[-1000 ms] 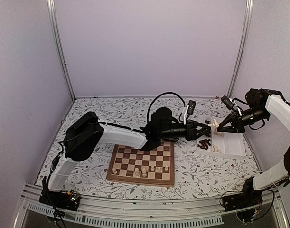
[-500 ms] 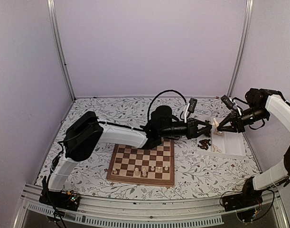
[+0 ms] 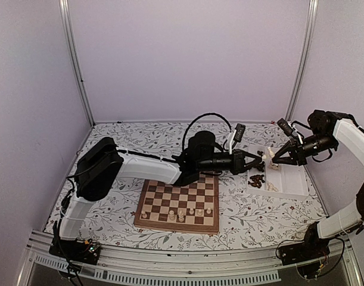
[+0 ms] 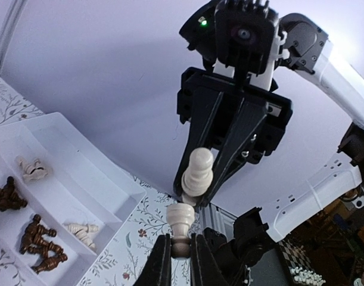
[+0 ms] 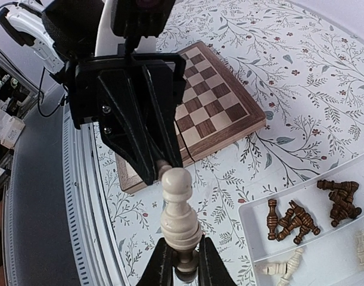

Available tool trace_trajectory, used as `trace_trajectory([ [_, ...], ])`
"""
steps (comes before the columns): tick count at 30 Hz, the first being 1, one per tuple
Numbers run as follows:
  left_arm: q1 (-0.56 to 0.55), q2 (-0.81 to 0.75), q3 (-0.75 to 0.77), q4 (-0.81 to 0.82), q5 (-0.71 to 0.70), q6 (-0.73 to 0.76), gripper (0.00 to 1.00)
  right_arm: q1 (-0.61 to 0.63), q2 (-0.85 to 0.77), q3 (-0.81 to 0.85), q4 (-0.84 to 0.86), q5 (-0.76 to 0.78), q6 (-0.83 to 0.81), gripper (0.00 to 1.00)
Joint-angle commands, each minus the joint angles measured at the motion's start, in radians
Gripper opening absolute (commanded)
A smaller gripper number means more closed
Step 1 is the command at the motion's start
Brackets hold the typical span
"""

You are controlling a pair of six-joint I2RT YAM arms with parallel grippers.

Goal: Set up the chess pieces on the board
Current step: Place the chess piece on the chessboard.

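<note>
The board (image 3: 187, 193) lies at the table's middle with several cream chess pieces (image 3: 182, 213) standing along its near rows. To its right, above the tray's left end, both grippers meet tip to tip. My left gripper (image 4: 180, 239) is shut on the narrow end of a cream piece (image 4: 180, 217). My right gripper (image 5: 184, 247) is shut on the foot of a taller cream piece (image 5: 180, 220), whose round head points at the left gripper (image 5: 162, 170). The two pieces nearly touch. In the top view, the left gripper (image 3: 259, 158) and right gripper (image 3: 273, 161) sit close together.
A white tray (image 3: 292, 179) stands right of the board, holding dark pieces (image 3: 257, 179) and some cream ones (image 4: 80, 231) lying on their sides. The flowered cloth covers the table. Metal frame posts stand at the back corners.
The left gripper's jaws have drawn together from a spread stance, and it sits slightly farther from the right gripper. The right arm and its piece have stayed put.
</note>
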Motion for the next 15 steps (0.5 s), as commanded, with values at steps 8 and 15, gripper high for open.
trace_trajectory([
  [8, 0.046, -0.488, -0.068, -1.064, -0.239, 0.318, 0.04, 0.001, 0.011, -0.114, 0.337, 0.028, 0.148, 0.05],
  [15, 0.081, -0.692, -0.143, -1.672, -0.436, 0.300, 0.04, 0.001, -0.010, -0.200, 0.538, 0.042, 0.259, 0.06],
])
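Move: The left fingers hold a white piece high over the table; the chessboard's middle is about 28 cm to this hand's left, level ahead, some 20 cm below. The row of white pieces stands about 13 cm nearer the base than that middle, 3 cm farther right. The tray lies 12 cm ahead and 15 cm right. From the right hand, also holding a white piece, the chessboard is about 31 cm left. Left hand carries its piece 17 cm left, rising 6 cm, rolling about 40 degrees; right sinks and advances 5 cm. ##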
